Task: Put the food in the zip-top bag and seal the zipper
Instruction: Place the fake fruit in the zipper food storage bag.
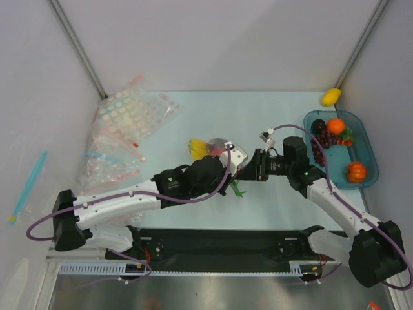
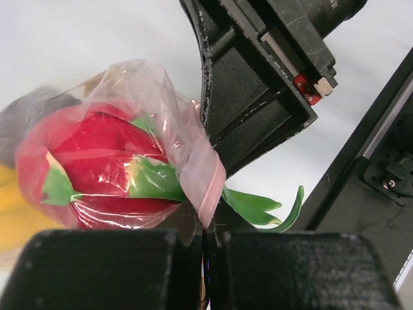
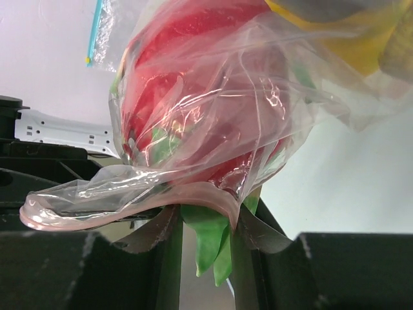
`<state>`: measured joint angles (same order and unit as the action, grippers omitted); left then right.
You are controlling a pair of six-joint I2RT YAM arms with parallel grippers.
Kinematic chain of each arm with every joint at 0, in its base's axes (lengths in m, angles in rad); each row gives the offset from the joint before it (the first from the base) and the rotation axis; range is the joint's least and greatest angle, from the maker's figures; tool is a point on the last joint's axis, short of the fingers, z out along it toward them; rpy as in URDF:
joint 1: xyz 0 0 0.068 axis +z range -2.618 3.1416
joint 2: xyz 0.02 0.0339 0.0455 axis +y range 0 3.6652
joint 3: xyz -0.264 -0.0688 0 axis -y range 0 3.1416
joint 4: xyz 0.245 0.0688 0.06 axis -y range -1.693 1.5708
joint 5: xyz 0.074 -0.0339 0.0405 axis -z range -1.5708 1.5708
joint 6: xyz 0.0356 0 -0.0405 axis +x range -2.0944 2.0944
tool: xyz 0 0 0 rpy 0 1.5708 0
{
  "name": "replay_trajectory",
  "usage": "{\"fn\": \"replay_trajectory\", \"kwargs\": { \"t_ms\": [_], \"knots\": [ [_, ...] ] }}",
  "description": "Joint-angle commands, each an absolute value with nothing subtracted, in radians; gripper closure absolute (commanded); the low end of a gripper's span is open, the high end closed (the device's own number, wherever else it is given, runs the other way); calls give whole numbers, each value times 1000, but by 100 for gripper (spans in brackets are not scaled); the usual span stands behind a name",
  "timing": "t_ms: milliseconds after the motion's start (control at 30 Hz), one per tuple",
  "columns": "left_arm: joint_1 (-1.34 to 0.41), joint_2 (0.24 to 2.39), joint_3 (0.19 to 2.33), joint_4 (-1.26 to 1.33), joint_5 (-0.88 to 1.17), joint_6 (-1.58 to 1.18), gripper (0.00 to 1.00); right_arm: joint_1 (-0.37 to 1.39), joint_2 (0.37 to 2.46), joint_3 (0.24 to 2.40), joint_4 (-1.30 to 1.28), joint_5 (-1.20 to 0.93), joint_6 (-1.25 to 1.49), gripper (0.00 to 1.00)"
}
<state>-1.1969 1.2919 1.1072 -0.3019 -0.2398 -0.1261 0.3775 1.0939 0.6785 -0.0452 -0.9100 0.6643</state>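
The zip-top bag [image 1: 211, 148] hangs between both arms at mid-table. Inside it are a pink dragon fruit [image 2: 97, 155] and a yellow banana bunch [image 1: 197, 147]. My left gripper [image 2: 208, 236] is shut on the pink zipper [image 2: 200, 174] at one end of the mouth. My right gripper [image 3: 203, 245] faces it, with jaws closed partway around the dragon fruit's green leaves [image 3: 210, 239]. The leaves poke out of the mouth, and the zipper strip [image 3: 213, 197] curves over them. An orange fruit [image 1: 335, 125] and a dark fruit [image 1: 319, 125] lie in the teal tray [image 1: 370, 148].
The tray at the right also holds grapes [image 1: 322, 143] and a small pumpkin [image 1: 356, 171]. A yellow lemon [image 1: 331, 97] lies behind it. Spare plastic bags [image 1: 129, 119] are piled at the back left, and a blue-edged one [image 1: 29, 184] lies at the far left.
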Motion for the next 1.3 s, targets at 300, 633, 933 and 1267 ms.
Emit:
{"fn": "replay_trajectory", "kwargs": {
  "t_ms": [300, 633, 933, 1267],
  "knots": [
    [-1105, 1183, 1051, -295, -137, -294, 100, 492, 933, 779, -93, -638, 425, 100],
    [-1085, 1253, 1054, -258, -46, -325, 100, 577, 943, 684, 158, -526, 563, 91],
    [-944, 1267, 1065, -232, 94, -431, 100, 574, 913, 640, 245, -488, 624, 37],
    [-804, 1236, 1074, -183, 222, -561, 100, 555, 769, 626, 173, -377, 574, 25]
  ]
}}
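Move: The right gripper grips the red fruit by its green leaf end. The bag mouth, where the fruit is going, lies barely 2 cm to its left and 1 cm ahead, and the fruit's body sits about 5 cm ahead, 6 cm left and a little lower. The bananas in the bag are some 9 cm ahead and 15 cm left of that hand. The left gripper pinches the bag rim, with the red fruit's body roughly 7 cm ahead and 3 cm left, slightly below. Raise both grippers a little, then lower them together past where they began, the left still pinching the bag rim. Late in the descent, open the right fingers wide to let go of the leaf end, then lift that hand about 6 cm, rolling it some 25 degrees. Meanwhile carry the rim forward about 5 cm and a bit left, tipping the left hand downward. ##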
